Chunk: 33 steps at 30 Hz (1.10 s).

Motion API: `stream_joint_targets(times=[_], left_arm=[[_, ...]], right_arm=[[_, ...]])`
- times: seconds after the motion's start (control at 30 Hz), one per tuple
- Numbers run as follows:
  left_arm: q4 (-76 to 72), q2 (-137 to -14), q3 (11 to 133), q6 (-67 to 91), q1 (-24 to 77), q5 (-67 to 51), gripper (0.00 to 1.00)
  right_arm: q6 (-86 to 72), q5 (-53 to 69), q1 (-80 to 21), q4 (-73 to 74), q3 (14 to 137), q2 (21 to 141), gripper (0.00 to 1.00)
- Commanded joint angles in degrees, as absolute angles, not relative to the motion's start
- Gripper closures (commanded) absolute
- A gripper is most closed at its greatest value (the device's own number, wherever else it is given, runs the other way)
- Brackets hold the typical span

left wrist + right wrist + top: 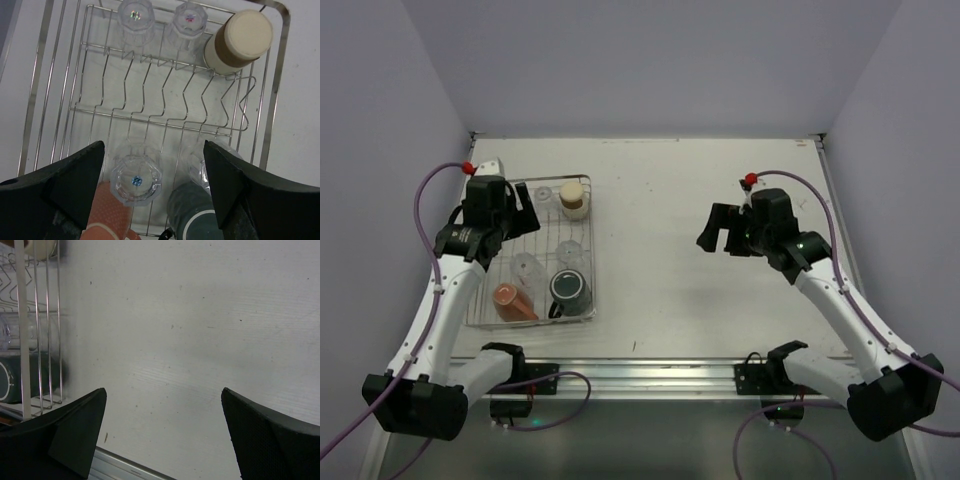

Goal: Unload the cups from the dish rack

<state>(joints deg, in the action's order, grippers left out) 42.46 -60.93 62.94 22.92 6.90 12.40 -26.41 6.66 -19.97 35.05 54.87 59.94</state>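
The silver wire dish rack (593, 262) sits at the left of the table. It holds a beige-brown cup (574, 197) at its far right corner, a dark handled mug (570, 291) and an orange-red cup (512, 300) at the near end, and several clear glasses (570, 250). My left gripper (520, 220) is open and empty above the rack. In the left wrist view (154, 150) a clear glass (136, 178) stands below its jaws, with the mug (195, 217) and orange-red cup (107, 215) beside it. My right gripper (720, 235) is open and empty over bare table, right of the rack.
In the right wrist view the rack's side (22, 340) is at the left edge, with the mug (10, 380) behind the wires. A metal rail (650, 375) runs along the table's near edge. Walls close the table on three sides.
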Motion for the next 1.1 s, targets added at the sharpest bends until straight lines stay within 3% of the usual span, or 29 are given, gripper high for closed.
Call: stream_joint_targets(times=[0.0, 0.33, 1.07], left_arm=[[45.9, -59.2, 60.0, 22.8, 7.0, 13.1, 0.16], [50.9, -57.8, 51.6, 28.5, 7.1, 15.4, 0.17], [49.8, -66.9, 52.8, 27.1, 7.2, 12.4, 0.13]], right_arm=[[-25.8, 1.6, -23.1, 34.3, 58.4, 61.8, 0.01], [-27.2, -4.7, -26.9, 33.0, 57.0, 63.1, 0.01], [-25.2, -4.0, -26.9, 28.5, 53.9, 59.2, 0.01]])
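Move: Behind and below the left hand, in the rack, the upturned clear glass aimed at lies about 5 cm back, 1 cm left and some 16 cm down. The orange mug is roughly 8 cm nearer the base than that glass and 3 cm left; the dark mug 6 cm nearer and 11 cm right; a second clear glass 3 cm farther out and 11 cm right. From the right hand the aimed-at glass is some 42 cm left, 2 cm back, 13 cm down. Sinking towards the front-left clear glass, the left hand first goes down and back together, about 8 cm down and 6 cm back, then slows and carries on almost straight down for some 3 cm more. The wrist tips the fingers about 25 degrees further downward, and they stay wide open, coming close on either side of the glass's upturned base. ##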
